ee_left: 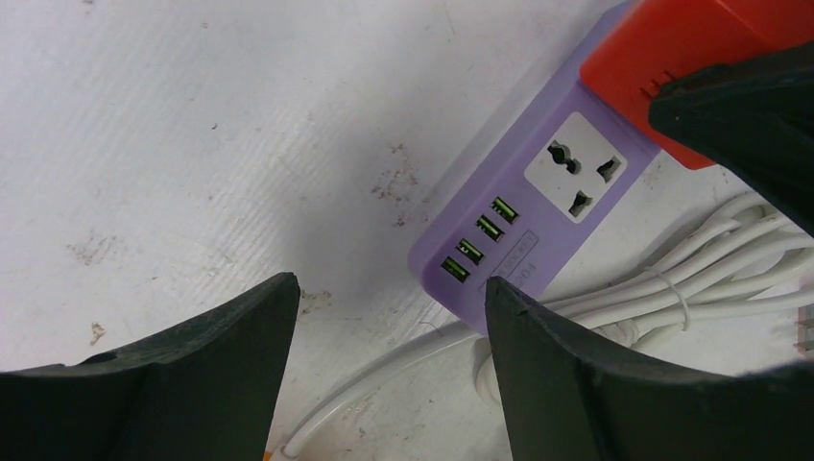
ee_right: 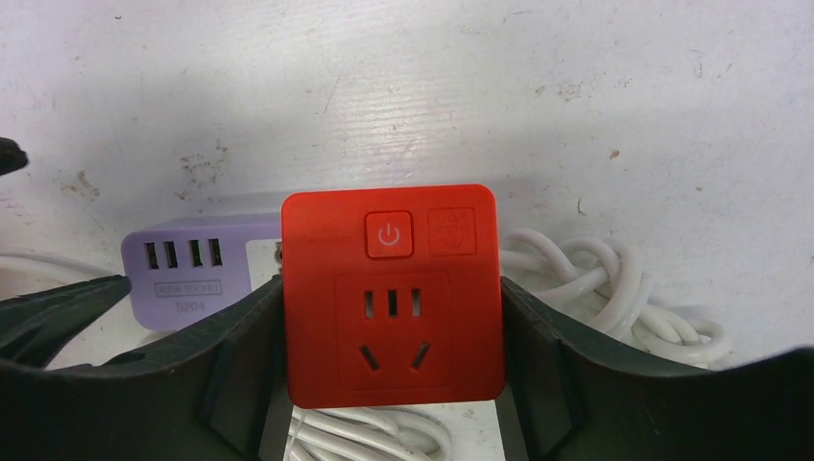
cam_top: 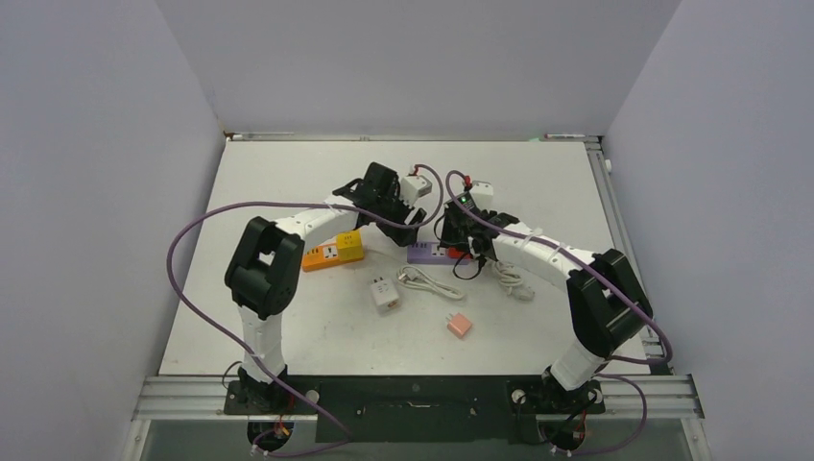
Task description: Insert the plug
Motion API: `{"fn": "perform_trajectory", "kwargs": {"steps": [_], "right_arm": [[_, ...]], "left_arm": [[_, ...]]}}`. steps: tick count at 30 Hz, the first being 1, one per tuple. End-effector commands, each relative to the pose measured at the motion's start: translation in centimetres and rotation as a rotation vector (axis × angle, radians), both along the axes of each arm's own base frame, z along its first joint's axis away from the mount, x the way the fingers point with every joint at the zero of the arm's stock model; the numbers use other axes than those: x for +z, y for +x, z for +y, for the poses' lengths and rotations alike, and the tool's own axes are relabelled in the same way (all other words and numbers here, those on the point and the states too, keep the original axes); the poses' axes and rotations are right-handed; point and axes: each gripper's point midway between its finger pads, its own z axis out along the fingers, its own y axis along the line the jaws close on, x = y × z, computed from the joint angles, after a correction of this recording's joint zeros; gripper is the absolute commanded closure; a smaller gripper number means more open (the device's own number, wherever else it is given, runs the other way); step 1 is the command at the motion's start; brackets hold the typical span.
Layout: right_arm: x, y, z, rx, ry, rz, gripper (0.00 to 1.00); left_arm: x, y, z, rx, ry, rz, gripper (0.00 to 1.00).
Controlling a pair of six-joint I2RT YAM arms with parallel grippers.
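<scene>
The plug (ee_right: pixel 392 293) is a red square adapter with a power button and socket holes on its face. My right gripper (ee_right: pixel 392 322) is shut on its two sides, holding it over one end of the purple power strip (ee_right: pixel 182 264). The strip (ee_left: pixel 538 211) lies flat on the table; its universal socket and USB ports show, and the red plug (ee_left: pixel 691 58) sits at its far end. My left gripper (ee_left: pixel 392 283) is open just off the strip's USB end with nothing between its fingers. From above, both grippers meet at the strip (cam_top: pixel 423 254).
A coiled white cable (ee_right: pixel 595 279) lies beside and under the strip. An orange and yellow power strip (cam_top: pixel 333 252), a white adapter (cam_top: pixel 386 294) and a small pink cube (cam_top: pixel 459 325) lie nearer the front.
</scene>
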Motion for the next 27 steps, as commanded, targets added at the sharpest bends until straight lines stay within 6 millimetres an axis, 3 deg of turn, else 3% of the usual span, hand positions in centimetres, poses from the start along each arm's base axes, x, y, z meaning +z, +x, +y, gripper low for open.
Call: {"fn": "perform_trajectory", "kwargs": {"steps": [1,9,17,27], "right_arm": [[-0.5,-1.0,-0.9,-0.008,-0.022,-0.006,0.95],[-0.8,-0.9,-0.6,0.007,-0.033,0.004,0.95],[0.8,-0.4,0.0,0.028,-0.003,-0.043,0.95],[1.1,-1.4,0.1,0.026,0.037,-0.128,0.95]], "left_arm": [[0.9,0.3,-1.3,-0.058,-0.008,-0.026,0.35],[-1.4,0.3,-0.8,-0.063,0.083,-0.031,0.58],[-2.3,0.6,-1.4,-0.066,0.11,-0.023,0.66],[-4.2,-0.8,-0.2,-0.084,0.163,0.018,0.74]]}}
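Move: The USB end of the purple power strip lies about 2 cm back, 3 cm to the right of and 4 cm below my left hand; the strip's middle is some 9 cm to the right and 3 cm back. My right hand still grips the red plug over the strip's other end, with the USB end about 10 cm to its left, level fore and aft, 4 cm lower. From my left hand, the yellow plug sits roughly 12 cm left and 2 cm back, and the white cable coil 5 cm right and 9 cm back. I lower my left hand about 2 cm onto the USB end of the purple strip, first easing back 1 cm, then forward again and about 1.5 cm right, while its fingers close from wide to about a quarter open, until one fingertip rests on the USB ports. My right hand keeps its grip on the red plug, holds still, then draws back about 1 cm, tilting its fingers slightly outward. ##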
